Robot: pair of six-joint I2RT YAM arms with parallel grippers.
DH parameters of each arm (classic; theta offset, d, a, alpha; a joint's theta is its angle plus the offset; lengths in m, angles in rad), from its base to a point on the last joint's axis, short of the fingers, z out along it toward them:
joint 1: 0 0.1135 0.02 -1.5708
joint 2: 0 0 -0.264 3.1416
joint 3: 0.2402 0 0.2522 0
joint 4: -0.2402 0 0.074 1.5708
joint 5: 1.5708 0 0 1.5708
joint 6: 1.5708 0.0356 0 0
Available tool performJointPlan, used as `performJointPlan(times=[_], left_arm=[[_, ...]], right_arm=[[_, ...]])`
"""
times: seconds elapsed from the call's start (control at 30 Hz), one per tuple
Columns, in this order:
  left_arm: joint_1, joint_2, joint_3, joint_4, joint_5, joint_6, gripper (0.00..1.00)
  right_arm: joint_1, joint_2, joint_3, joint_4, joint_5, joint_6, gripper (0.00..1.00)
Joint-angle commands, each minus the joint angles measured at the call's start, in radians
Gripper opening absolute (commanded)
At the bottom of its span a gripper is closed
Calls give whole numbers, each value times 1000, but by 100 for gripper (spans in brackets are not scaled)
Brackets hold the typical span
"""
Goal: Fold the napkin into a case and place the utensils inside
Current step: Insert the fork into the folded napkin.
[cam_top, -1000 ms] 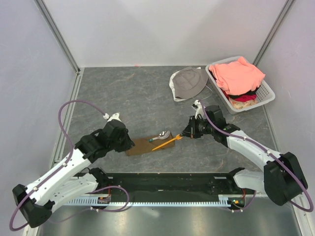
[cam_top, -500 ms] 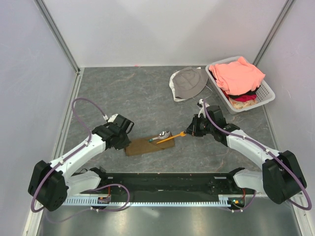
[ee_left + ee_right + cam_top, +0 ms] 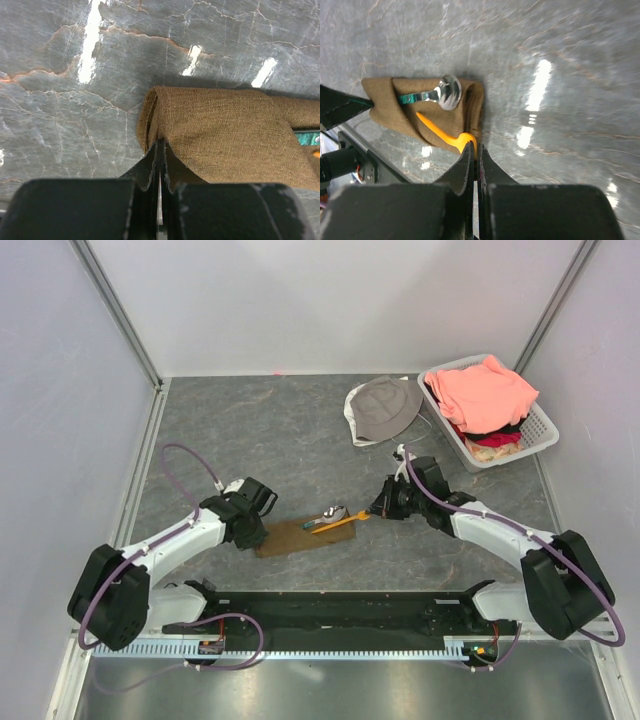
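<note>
The brown napkin (image 3: 295, 537) lies folded into a narrow flat packet on the grey table; it also shows as napkin (image 3: 225, 135) and napkin (image 3: 385, 112). A spoon (image 3: 331, 513) with a green patterned handle (image 3: 412, 97) lies on it, its bowl (image 3: 449, 92) at the right end. My left gripper (image 3: 258, 533) is down at the packet's left end. Left gripper (image 3: 160, 142) is shut, its tips pinching the cloth edge. The orange fork (image 3: 338, 524) lies slanted over the packet's right end. My right gripper (image 3: 374, 511), the same right gripper (image 3: 476, 147), is shut on the head of that fork (image 3: 440, 132).
A grey bucket hat (image 3: 385, 407) lies at the back right. Beside it stands a white basket (image 3: 545, 425) piled with salmon-pink clothes (image 3: 485, 390). The black base rail (image 3: 340, 615) runs along the near edge, and walls close in both sides.
My left arm has dropped and swung in to the napkin's left end, and its jaws have closed there. My right gripper still holds the fork over the packet.
</note>
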Motion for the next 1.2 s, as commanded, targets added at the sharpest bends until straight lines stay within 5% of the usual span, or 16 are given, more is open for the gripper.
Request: performJointPlan(times=[0.0, 0.53, 1.0, 1.17], left_arm=[[5, 22, -20, 36, -6, -47, 2], [5, -4, -46, 59, 34, -48, 2], [5, -24, -54, 70, 60, -47, 2], [5, -57, -58, 68, 63, -48, 2]], right_arm=[[47, 27, -12, 94, 11, 73, 0], [235, 186, -20, 311, 59, 283, 0], [317, 315, 43, 365, 77, 349, 0], [318, 330, 64, 336, 75, 324, 7]])
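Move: My right hand holds the fork by its head, handle pointing towards the napkin's pocket mouth, about 15 cm to the left, 4 cm back and 6 cm below. The spoon's bowl lies roughly 9 cm left of this hand and about level with it; the napkin's open right end is some 6 cm left and 4 cm back. From my left hand, shut on the napkin's left end, the pocket mouth is about 13 cm to the right and 1 cm ahead. I slide the fork handle-first under the napkin's flap, my right hand travelling about 11 cm left while drawing back and sinking some 4 cm each, sinking mostly in the second half. The wrist tips down about 10 degrees and my fingers stay on the fork's head, passing on the near side of the spoon's bowl. My left hand stays put, closed fingertips still holding down the napkin's left end. ##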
